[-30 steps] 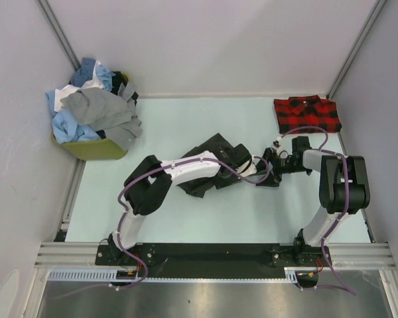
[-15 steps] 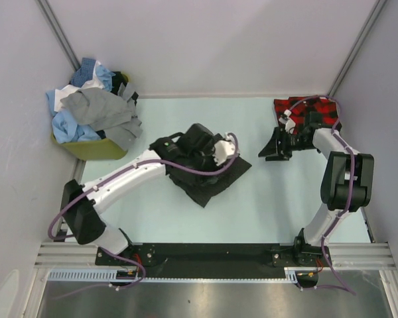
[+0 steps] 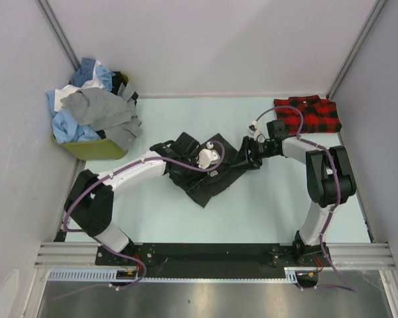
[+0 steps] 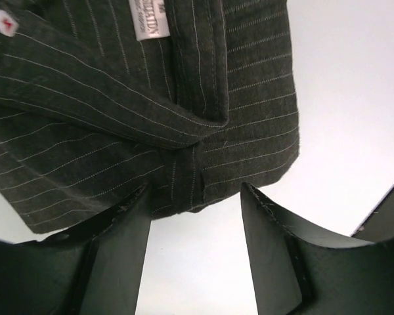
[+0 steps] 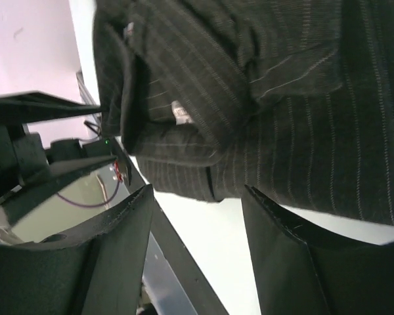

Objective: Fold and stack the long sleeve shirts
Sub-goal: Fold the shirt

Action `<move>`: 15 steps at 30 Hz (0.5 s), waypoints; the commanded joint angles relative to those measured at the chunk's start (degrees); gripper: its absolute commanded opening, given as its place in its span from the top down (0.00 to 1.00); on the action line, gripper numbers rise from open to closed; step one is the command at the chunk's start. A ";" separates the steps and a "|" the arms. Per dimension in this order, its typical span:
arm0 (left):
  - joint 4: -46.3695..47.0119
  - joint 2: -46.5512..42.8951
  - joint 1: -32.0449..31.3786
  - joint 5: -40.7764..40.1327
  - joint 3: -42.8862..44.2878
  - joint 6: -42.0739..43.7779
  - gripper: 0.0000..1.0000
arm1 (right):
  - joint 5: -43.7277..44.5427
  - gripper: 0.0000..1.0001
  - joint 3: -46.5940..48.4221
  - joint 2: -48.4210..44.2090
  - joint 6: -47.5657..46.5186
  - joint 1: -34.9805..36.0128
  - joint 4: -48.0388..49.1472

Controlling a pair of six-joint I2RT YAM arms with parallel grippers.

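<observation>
A dark charcoal pinstriped shirt [image 3: 205, 185] lies folded mid-table. My left gripper [image 3: 215, 165] hovers over its upper part, open. In the left wrist view the shirt [image 4: 151, 98], with its collar and label, lies just past the fingertips [image 4: 139, 197], and only bare table shows between them. My right gripper [image 3: 247, 158] is at the shirt's right edge, open. The cloth [image 5: 282, 98] sits beyond its fingers [image 5: 259, 203], not between them. A red-and-black plaid shirt [image 3: 308, 114] lies folded at the back right. More shirts [image 3: 93, 109], blue, white and grey, are heaped at the back left.
A yellow-green basket [image 3: 96, 149] holds the heap of shirts in the back left corner. Walls close in the table [image 3: 265, 205] at the back and on both sides. The arms' base rail [image 3: 212, 255] runs along the near edge.
The right gripper swung from beside the plaid shirt back left to the charcoal shirt's right edge, its jaws narrowing. The left gripper rose a little over the shirt, its jaws widening.
</observation>
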 commanded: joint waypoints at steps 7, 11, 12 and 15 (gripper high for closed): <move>8.57 0.54 -5.02 -4.83 -6.29 6.04 0.58 | 3.66 0.63 -3.97 4.81 12.17 1.26 13.25; 8.57 -0.95 -7.49 -6.32 -8.49 6.39 0.75 | 3.66 0.89 -5.73 3.85 12.79 0.82 14.05; 8.57 -1.48 -7.93 -6.33 -8.93 6.22 0.79 | 3.57 0.96 -6.08 2.89 12.10 0.55 12.83; 7.34 -3.68 -8.99 -6.41 -9.63 5.95 0.92 | 3.22 1.00 -7.84 0.42 10.95 -1.20 10.37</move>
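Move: The dark striped shirt lies askew, folded, between the hands. The left hand goes for its near-left edge, about 3 cm back, straight in line sideways and 4 cm below; the shirt's white label is some 5 cm ahead and 7 cm to the right of that hand. The right hand's target, the shirt's right corner, is level with it in plan and about 5 cm below, with the red checked shirt roughly 20 cm ahead and 21 cm to its right. Both hands sink together onto the shirt by some 4 to 5 cm, the right almost straight down at the right corner, tipping slightly, the left also drawing back about 3 cm over the near-left edge and turning some 10 degrees clockwise. On the way down both sets of fingers close from a little over half open, the right fully and the left nearly so, and pinch the cloth between their tips. ##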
